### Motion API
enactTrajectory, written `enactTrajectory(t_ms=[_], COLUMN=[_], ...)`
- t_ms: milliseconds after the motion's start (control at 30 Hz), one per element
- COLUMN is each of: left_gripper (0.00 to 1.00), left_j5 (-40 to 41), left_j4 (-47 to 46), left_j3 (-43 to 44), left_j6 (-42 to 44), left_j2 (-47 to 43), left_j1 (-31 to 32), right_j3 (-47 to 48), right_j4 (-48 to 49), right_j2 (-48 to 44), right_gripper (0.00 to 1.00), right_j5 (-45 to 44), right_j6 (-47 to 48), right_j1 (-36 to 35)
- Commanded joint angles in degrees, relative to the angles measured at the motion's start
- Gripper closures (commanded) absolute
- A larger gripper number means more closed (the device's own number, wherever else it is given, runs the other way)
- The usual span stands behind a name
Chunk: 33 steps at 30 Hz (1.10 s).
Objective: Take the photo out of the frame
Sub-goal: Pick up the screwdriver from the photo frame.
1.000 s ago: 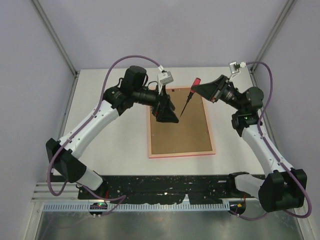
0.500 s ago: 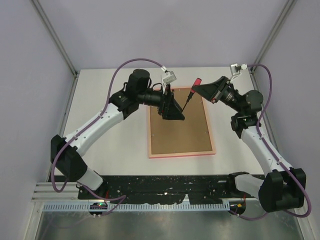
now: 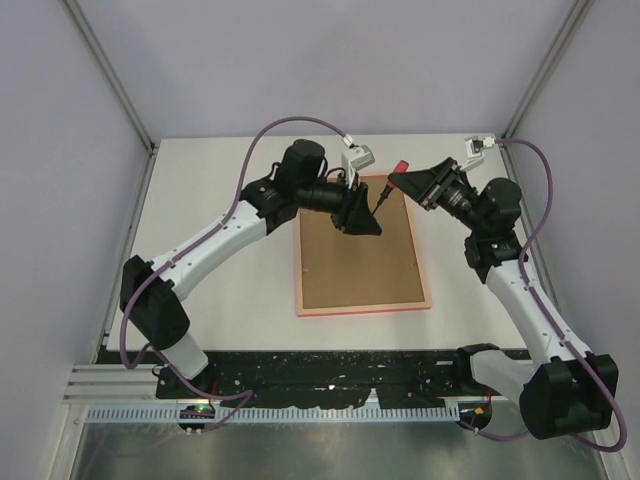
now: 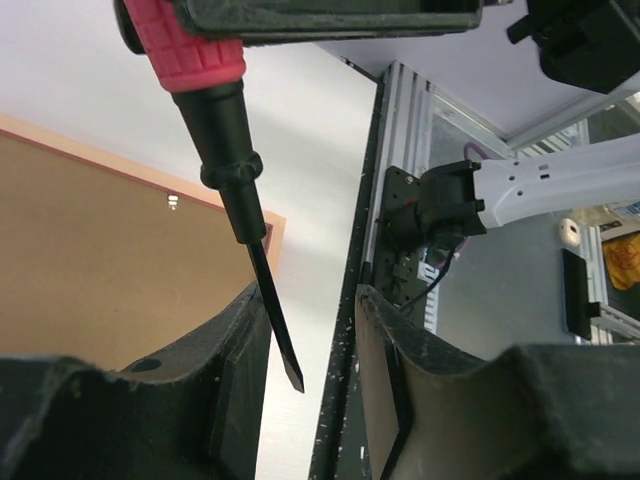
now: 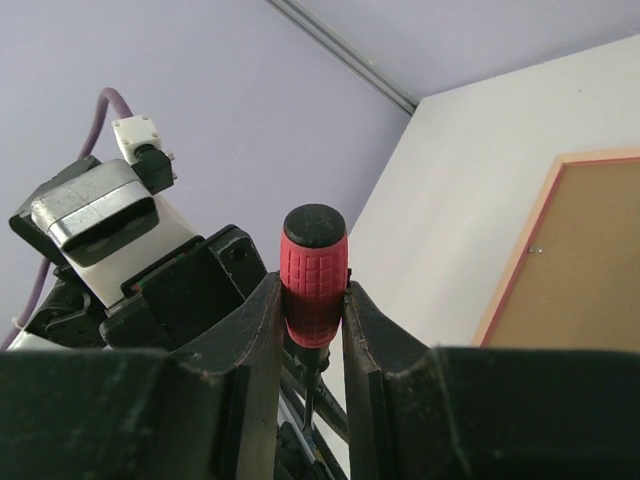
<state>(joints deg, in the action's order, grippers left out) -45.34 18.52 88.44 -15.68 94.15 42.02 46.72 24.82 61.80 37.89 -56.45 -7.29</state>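
The frame (image 3: 362, 310) lies face down on the white table, its pink rim around a plain brown backing board (image 3: 360, 265). The photo is hidden under that board. My right gripper (image 3: 398, 178) is shut on the red handle of a screwdriver (image 3: 401, 166), held over the frame's far edge with its black blade sloping down to the left. In the right wrist view, both fingers press the handle (image 5: 313, 270). My left gripper (image 4: 310, 300) is open, and the blade tip (image 4: 298, 382) hangs between its fingers, close to the left finger (image 4: 235, 370) and apart from the right one.
A small metal tab (image 4: 172, 203) sits on the backing board near the frame's rim (image 4: 270, 225). The black strip along the table's near edge (image 3: 330, 365) carries both arm bases. Pale lilac walls close in the table on three sides.
My left gripper has swung right, and its jaws have narrowed around the screwdriver blade. My right gripper has lowered the screwdriver slightly.
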Motion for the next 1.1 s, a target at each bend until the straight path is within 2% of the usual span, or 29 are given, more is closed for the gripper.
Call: enactTrajectory(t_ms=[0, 200, 333, 400, 467, 500, 567, 700, 767, 833, 933, 1000, 1067], left_gripper=[0.61, 0.87, 1.00, 1.00, 1.00, 1.00, 1.00, 1.00, 1.00, 1.00, 1.00, 1.00, 1.00], left_j5=[5.43, 9.48, 9.57, 9.48, 8.44, 7.99, 6.42, 1.32, -2.28, -5.35, -9.75, -10.55, -10.38], left_j4=[2.13, 3.62, 4.59, 5.38, 6.34, 7.22, 9.15, 12.76, 15.47, 18.37, 23.91, 26.20, 27.26], left_j3=[3.84, 4.02, 4.63, 5.24, 5.51, 5.51, 5.34, 3.93, 3.84, 4.19, 5.24, 5.34, 5.07], left_j6=[3.55, 5.22, 5.92, 6.54, 8.29, 9.34, 12.15, 18.03, 20.42, 22.44, 25.87, 27.01, 27.37], left_j2=[0.16, 0.60, 1.12, 1.56, 1.56, 1.48, 0.69, -1.59, -2.47, -3.27, -3.80, -4.06, -4.06], left_j1=[0.52, 0.87, 1.05, 1.13, 1.22, 1.14, 1.14, 1.14, 1.13, 1.13, 1.13, 1.13, 1.05], right_j3=[3.47, 4.52, 4.70, 4.70, 5.57, 6.36, 8.29, 11.20, 11.90, 12.34, 13.66, 13.93, 13.75], right_j4=[-7.94, -11.46, -11.37, -10.76, -9.62, -9.70, -11.19, -17.69, -22.25, -27.25, -36.91, -41.40, -43.87], right_j2=[-2.82, -3.27, -3.00, -2.65, -2.39, -2.13, -2.56, -3.70, -4.67, -5.29, -6.07, -6.60, -6.87], right_gripper=[0.92, 0.92, 0.92, 0.92, 0.81, 0.66, 0.51, 0.28, 0.22, 0.20, 0.19, 0.19, 0.19], right_j5=[-5.72, -7.04, -6.60, -6.16, -3.89, -1.61, 2.86, 13.23, 16.77, 20.98, 27.13, 28.99, 30.74], right_j6=[4.76, 5.82, 5.73, 5.99, 8.44, 12.55, 19.05, 32.67, 39.00, 45.07, 53.26, 60.99, 64.42], right_j1=[-0.27, -0.27, -0.27, -0.27, -0.27, -0.27, -0.27, -0.27, -0.27, -0.27, -0.27, -0.27, -0.27])
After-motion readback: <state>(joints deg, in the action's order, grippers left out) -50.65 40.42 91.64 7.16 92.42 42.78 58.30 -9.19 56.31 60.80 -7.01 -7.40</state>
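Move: Just ahead of the left hand is the screwdriver's shaft, its middle about 4 cm forward, 2 cm to the right and 2 cm higher. Its red handle, held in the right hand's fingers, is some 9 cm ahead of the left hand, 6 cm right and 5 cm up. The photo frame lies on the table, its middle roughly 10 cm ahead, 1 cm right and 28 cm below the left hand. From the right hand the shaft is about 5 cm back, 3 cm left and 3 cm below. Closing its half-open fingers, the left hand reaches about 2.5 cm forward and 2 cm down and pinches the shaft near the tip, while the right, still gripping the handle, sinks 2 cm and eases right. The right then opens wide, letting go of the handle, and draws back some 8 cm, its wrist rolling left side down and swinging counter-clockwise; the left carries the screwdriver back about 7 cm and slightly left. ##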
